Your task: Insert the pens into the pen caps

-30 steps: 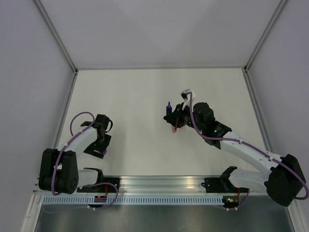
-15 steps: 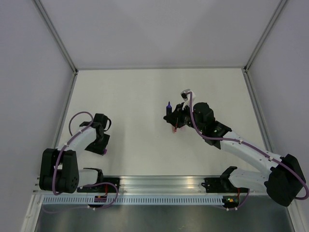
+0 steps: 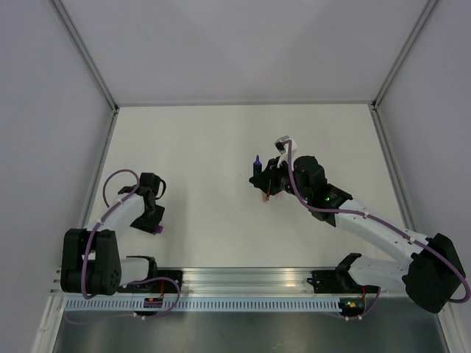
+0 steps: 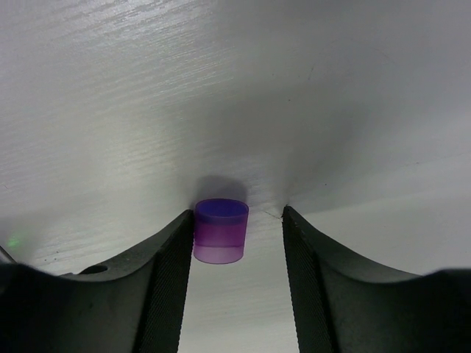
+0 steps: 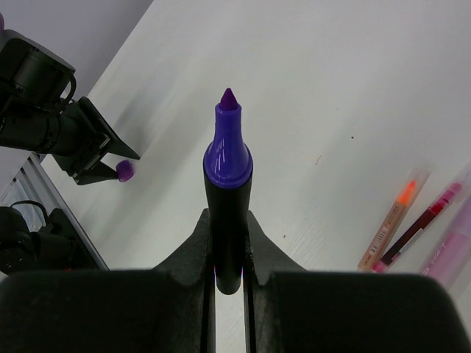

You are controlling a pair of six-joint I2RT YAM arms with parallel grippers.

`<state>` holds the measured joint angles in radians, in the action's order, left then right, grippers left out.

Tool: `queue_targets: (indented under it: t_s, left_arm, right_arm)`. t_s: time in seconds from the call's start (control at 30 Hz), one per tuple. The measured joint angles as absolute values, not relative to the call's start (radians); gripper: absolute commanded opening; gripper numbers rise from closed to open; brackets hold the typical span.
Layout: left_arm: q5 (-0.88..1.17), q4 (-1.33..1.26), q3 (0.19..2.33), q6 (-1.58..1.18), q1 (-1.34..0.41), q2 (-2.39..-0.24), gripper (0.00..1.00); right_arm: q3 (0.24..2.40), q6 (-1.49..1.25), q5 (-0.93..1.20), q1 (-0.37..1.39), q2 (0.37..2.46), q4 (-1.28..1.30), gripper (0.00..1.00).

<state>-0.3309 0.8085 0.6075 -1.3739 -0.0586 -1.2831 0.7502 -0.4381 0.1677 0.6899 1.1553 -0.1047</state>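
A small light-purple pen cap (image 4: 220, 231) stands upright on the white table, mouth up, between the fingers of my left gripper (image 4: 238, 218). The left finger touches its side; the right finger stands clear of it, so the jaws are open around it. From above, the cap (image 3: 158, 230) shows at the tip of the left gripper (image 3: 155, 221), near the table's front left. My right gripper (image 5: 229, 220) is shut on the dark navy-purple pen (image 5: 228, 176), held in the air over mid-table (image 3: 257, 165) with its tip pointing away. A pink-red pen (image 5: 421, 223) lies on the table at the right.
An orange-tipped pen (image 5: 388, 221) and a pale pink object (image 5: 450, 246) lie beside the pink-red pen, under the right wrist (image 3: 266, 195). Grey walls enclose the table on three sides. An aluminium rail (image 3: 243, 278) runs along the near edge.
The left arm has drawn in toward the near left and lowered over the purple cap, and its jaws have narrowed around it. The right arm with the pen has stayed still.
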Motion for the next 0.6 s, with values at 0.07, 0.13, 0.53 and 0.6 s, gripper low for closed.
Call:
queue_targets:
  t_s: [0.07,0.13,0.53,0.6]
  left_arm:
    - [-0.331,0.805,0.607,-1.367,-0.058,-1.285,0.49]
    - [-0.332,0.802,0.607,-1.361,-0.057,-1.288,0.43]
    - [-0.319,0.759,0.604,-1.275,-0.053,-1.280,0.02]
    - [-0.301,0.739,0.598,-1.245,-0.051,-1.263,0.02]
  right_arm:
    - [0.750,-0.438,0.168,0.690,1.156,-0.104,0.00]
    - [0.750,-0.439,0.168,0.690,1.159,-0.104,0.00]
    - [0.750,-0.439,0.199,0.690,1.187,-0.108,0.00]
    - [0.750,-0.439,0.232,0.690,1.202,-0.122,0.00]
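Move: Right between the left hand's open fingers sits the purple cap, at fingertip height and about 1 cm back of the hand point, close to the rear finger, with nothing else nearby. From the right hand, which holds the dark purple-tipped pen, that cap lies some 34 cm left, 9 cm back and 20 cm below. On the table 20 cm under the right hand, the orange pen lies 8 cm ahead and 2 cm right, the red pen 9 cm ahead and 4 cm right. Closing its fingers, the left hand pinches the purple cap from both sides, then eases about 1 cm forward with it while turning some 5 degrees clockwise. The right hand keeps its grip on the dark pen, sinks about 1 cm and late on also swings 1 cm left, towards the cap. ##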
